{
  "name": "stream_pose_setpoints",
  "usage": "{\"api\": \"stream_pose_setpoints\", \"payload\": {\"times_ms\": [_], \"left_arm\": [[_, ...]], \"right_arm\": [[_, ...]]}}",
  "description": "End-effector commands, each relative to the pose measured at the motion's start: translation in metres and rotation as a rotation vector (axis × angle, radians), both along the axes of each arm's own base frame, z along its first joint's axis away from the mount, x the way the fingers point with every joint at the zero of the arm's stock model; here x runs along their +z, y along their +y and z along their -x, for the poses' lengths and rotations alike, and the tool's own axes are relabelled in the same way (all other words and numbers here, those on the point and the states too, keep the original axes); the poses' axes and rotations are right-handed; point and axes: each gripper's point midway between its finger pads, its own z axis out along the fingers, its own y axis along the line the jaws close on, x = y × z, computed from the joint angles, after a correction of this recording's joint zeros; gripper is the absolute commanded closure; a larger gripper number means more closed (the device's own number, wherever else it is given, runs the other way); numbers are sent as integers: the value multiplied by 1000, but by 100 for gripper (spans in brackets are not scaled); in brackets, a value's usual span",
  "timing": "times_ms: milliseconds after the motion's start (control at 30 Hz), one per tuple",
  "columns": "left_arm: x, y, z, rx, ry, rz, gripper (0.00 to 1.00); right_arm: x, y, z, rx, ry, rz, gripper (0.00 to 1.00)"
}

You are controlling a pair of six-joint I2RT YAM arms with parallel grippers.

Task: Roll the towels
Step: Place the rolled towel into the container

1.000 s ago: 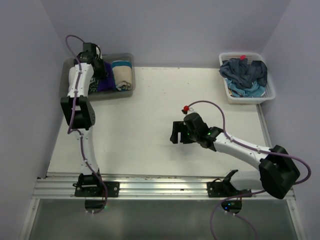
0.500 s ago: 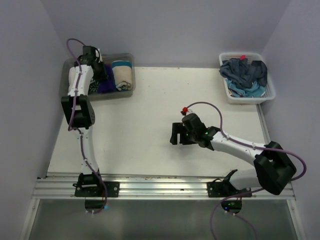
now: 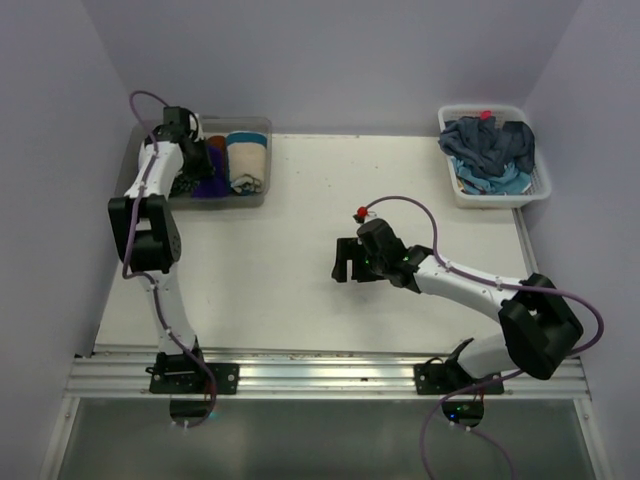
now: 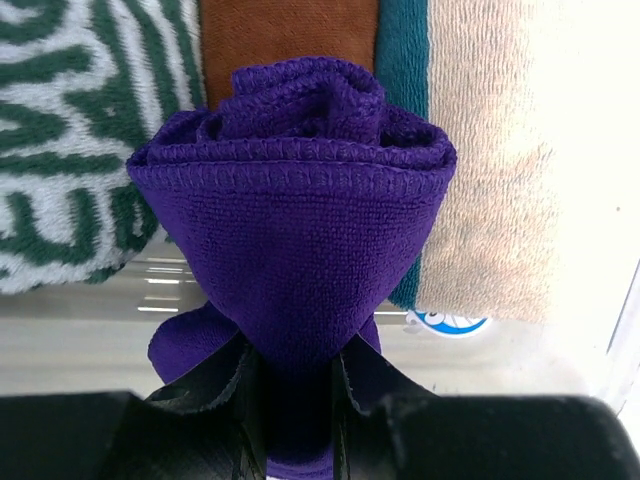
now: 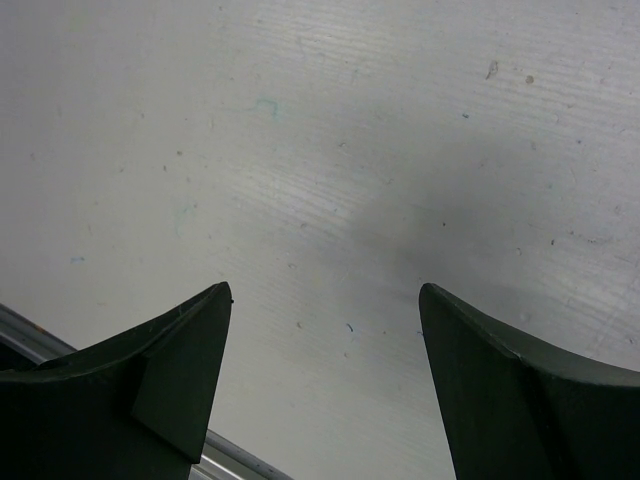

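My left gripper [image 3: 196,160] reaches into the clear tub [image 3: 258,124] at the back left, shut on a rolled deep purple towel [image 4: 300,220]; its fingers [image 4: 215,385] pinch the roll's lower end. Beside the roll in the tub lie a green-patterned towel [image 4: 70,150], a rust-brown towel [image 4: 290,35] and a cream-and-teal rolled towel [image 3: 246,165]. My right gripper [image 3: 346,262] hovers open over the bare middle of the table [image 5: 330,150], nothing between its fingers [image 5: 170,370]. Unrolled blue and navy towels [image 3: 488,148] are heaped in the white lattice basket [image 3: 541,187].
The tub stands at the table's back left corner and the basket at the back right corner. Purple-grey walls close in the left, right and back. A metal rail [image 3: 320,375] carrying both arm bases runs along the near edge.
The left arm's elbow has swung to the left while its gripper stays in the tub on the purple towel. The right gripper has drifted slightly left and away from the near edge.
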Motion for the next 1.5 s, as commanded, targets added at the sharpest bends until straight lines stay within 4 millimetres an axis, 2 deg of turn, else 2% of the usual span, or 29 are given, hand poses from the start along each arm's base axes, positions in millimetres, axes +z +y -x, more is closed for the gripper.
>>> {"api": "stream_pose_setpoints", "payload": {"times_ms": [0, 100, 167, 200, 267, 300, 333, 367, 400, 467, 500, 567, 667, 800, 967, 1067, 1100, 1167, 1200, 1233, 1333, 1433, 1467], "left_arm": [[41, 2, 21, 14, -56, -35, 91], [45, 3, 35, 21, -45, -60, 91], [54, 1, 36, 19, -57, -73, 90], [66, 1, 29, 18, -87, -80, 90], [74, -4, 25, 3, -85, -87, 90], [82, -3, 11, 9, -100, -106, 90], [79, -9, 13, -5, -61, -111, 90], [78, -6, 9, -2, -49, -145, 90], [79, -5, -5, 0, -57, -168, 90], [74, -7, -9, -13, -31, -183, 90], [71, -22, -16, -45, -38, -176, 90], [71, -29, -25, -75, -76, -155, 90], [56, -36, -36, -111, -84, -127, 89], [31, -37, -57, -126, -93, -127, 89], [9, -31, -65, -120, -76, -155, 87], [1, -31, -70, -114, -83, -154, 79], [-1, -30, -72, -111, -85, -150, 72], [-6, -29, -75, -99, -89, -143, 65], [-4, -30, -76, -98, -95, -141, 49], [-4, -30, -78, -96, -104, -139, 41], [6, -32, -81, -97, -132, -133, 34], [27, -32, -84, -95, -181, -136, 33], [42, -31, -83, -89, -207, -139, 33]], "right_arm": [[8, 10, -5, 22, -30, -36, 20], [6, 10, -4, 22, -32, -36, 20], [6, 9, -4, 23, -33, -37, 20], [5, 9, -4, 23, -33, -35, 20], [5, 9, -4, 28, -33, -32, 20], [5, 9, -3, 29, -32, -31, 20], [4, 8, -3, 28, -30, -27, 20], [4, 8, -3, 27, -30, -29, 20], [4, 8, -2, 28, -29, -30, 20], [1, 7, 0, 27, -21, -25, 20], [-1, 6, 1, 26, -17, -20, 20], [-1, 7, 1, 28, -12, -19, 20], [-3, 6, 2, 27, -6, -12, 20], [-7, 6, 2, 32, 4, 0, 20], [-9, 6, 3, 31, 10, 9, 20], [-11, 6, 5, 30, 17, 15, 20], [-10, 7, 5, 31, 17, 13, 20], [-10, 7, 6, 32, 16, 18, 20], [-9, 7, 6, 31, 14, 21, 20], [-9, 8, 8, 31, 16, 21, 20], [-11, 8, 10, 31, 15, 28, 20], [-9, 9, 10, 29, 9, 30, 20], [-8, 10, 10, 31, 5, 29, 20]]}}
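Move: The left gripper already grips the near end of the rolled purple towel, low at the container's near side. Its slot, on the brown towel and against the cream towel, lies about 5 cm ahead, 3 cm right and 4 cm lower. The cream towel is some 5 cm ahead and 9 cm right, the striped towel roughly 3 cm ahead and 6 cm left. From the right gripper the slot is about 30 cm ahead and 33 cm left, 2 cm lower. Draw the left gripper back about 3 cm with its grip kept, then lift it some 8 cm and swing it forward over the towels and slightly right. Lower it by about as much into the slot beside the cream towel, rolling the left side up a little. There, open the fingers well while easing forward a couple of centimetres, keeping them around the roll. ##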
